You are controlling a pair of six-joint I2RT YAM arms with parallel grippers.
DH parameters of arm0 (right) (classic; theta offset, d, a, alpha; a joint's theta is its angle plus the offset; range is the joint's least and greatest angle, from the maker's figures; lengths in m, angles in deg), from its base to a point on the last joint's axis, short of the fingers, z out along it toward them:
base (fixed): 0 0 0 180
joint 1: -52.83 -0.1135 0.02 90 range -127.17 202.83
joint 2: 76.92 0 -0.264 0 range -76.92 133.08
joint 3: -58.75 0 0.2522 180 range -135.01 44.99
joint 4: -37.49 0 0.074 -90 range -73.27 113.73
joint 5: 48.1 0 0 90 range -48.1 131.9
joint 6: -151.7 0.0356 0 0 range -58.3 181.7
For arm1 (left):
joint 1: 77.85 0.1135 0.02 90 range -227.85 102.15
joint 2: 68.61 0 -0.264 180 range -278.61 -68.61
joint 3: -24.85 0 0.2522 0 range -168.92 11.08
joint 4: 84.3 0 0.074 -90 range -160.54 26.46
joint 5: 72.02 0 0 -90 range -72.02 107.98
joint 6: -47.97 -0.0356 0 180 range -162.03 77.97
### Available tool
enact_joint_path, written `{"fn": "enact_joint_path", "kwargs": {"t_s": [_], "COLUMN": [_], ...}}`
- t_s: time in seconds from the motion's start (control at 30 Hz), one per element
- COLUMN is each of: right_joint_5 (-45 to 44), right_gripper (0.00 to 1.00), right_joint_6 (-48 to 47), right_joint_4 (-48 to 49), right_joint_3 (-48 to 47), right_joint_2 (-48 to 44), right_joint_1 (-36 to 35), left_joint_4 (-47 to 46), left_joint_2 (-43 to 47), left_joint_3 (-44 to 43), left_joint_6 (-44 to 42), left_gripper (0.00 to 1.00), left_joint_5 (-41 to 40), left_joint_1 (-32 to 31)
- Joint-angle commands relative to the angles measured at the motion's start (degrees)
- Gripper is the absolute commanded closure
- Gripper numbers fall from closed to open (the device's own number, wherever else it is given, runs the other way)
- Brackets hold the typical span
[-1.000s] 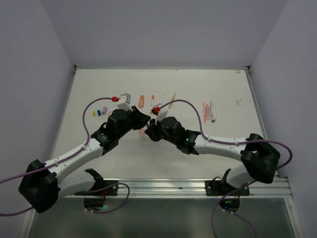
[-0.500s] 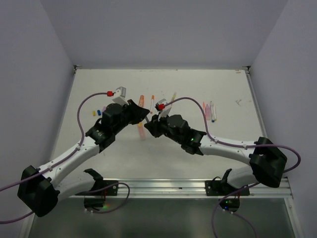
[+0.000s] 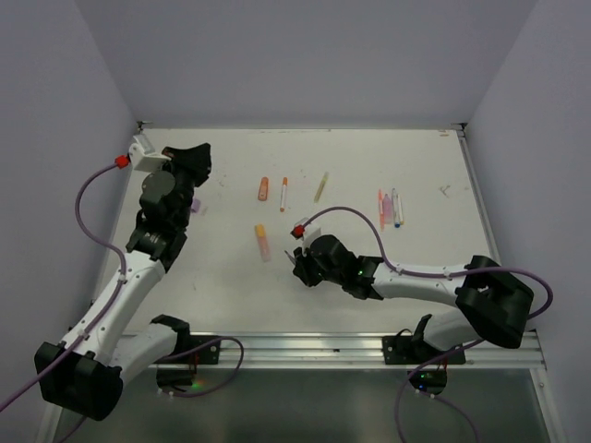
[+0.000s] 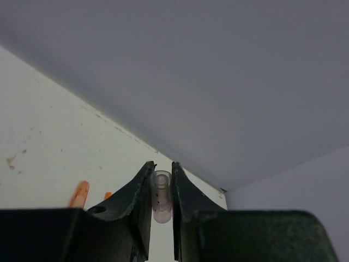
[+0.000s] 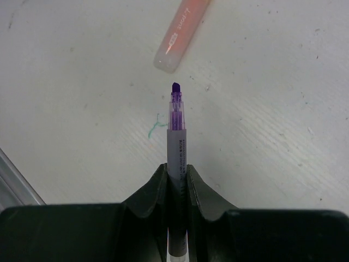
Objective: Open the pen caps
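Observation:
My left gripper [image 4: 161, 166] is shut on a small translucent lilac pen cap [image 4: 161, 197], held upright between the jaws. In the top view the left gripper [image 3: 199, 157] is raised over the far left of the table. My right gripper [image 5: 176, 169] is shut on a grey-lilac pen [image 5: 175, 150] whose purple tip is bare and points at the table. From above, the right gripper [image 3: 298, 261] hangs low near the middle. A pink highlighter [image 5: 180, 35] lies just beyond the pen tip and shows as the pink highlighter [image 3: 263, 242] from above.
An orange highlighter [image 3: 263, 189], a thin orange marker [image 3: 284, 194] and a yellow pen [image 3: 320, 186] lie mid-table. Several pens [image 3: 390, 208] lie side by side at the right. A small green ink scribble [image 5: 155, 128] marks the white table [image 3: 425, 166].
The two grippers were close together over the middle. The left arm has swung up and to the far left with the cap. The right gripper has dropped back toward the near edge with the uncapped pen.

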Motion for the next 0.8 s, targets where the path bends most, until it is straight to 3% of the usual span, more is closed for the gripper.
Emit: {"fn": "enact_joint_path", "kwargs": {"t_s": [0.0,0.1,0.43,0.77], "right_joint_5": [0.8,-0.7,-10.5,-11.1], "right_gripper": [1.0,1.0,1.0,1.0], "right_joint_6": [-1.4,-1.3,0.4,2.9], "right_joint_4": [-0.7,-1.4,-6.2,-5.8], "right_joint_3": [-0.8,-0.6,-1.3,0.7], "right_joint_2": [-0.7,-2.1,-3.9,-6.1], "right_joint_1": [-0.1,-0.1,0.5,3.1], "left_joint_4": [-3.9,-1.3,28.1,40.1], "left_joint_2": [0.7,-0.7,-21.4,-43.4], "left_joint_3": [-1.3,-2.9,-17.6,-27.9], "left_joint_6": [0.6,-3.4,-30.3,-38.8], "left_gripper": [1.0,1.0,0.94,0.9], "left_joint_5": [-4.4,-3.4,2.4,1.4], "left_joint_1": [1.7,2.6,3.5,5.3]}}
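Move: The clear cap in the left fingers is bound for the table by the loose caps: an empty spot roughly 3 cm ahead, 5 cm left and 32 cm below. The pale cap lies about 3 cm left of that spot, the purple cap about 6 cm left and 2 cm farther out, the orange highlighter some 17 cm right and 7 cm beyond. The right hand's uncapped pen faces the sorted pens, about 20 cm ahead, 29 cm right, 7 cm below; the yellow-capped highlighter is 9 cm ahead, 12 cm left of that hand. The clear cap, still pinched, is carried by the left hand some 5 cm forward and then mainly down, about 22 cm, towards the loose caps, while the wrist rolls and tips the level fingers to roughly 50 degrees below level. Meanwhile the uncapped pen stays gripped as the right hand eases right and a little forward at nearly constant height towards the sorted pens, turning slightly clockwise. ##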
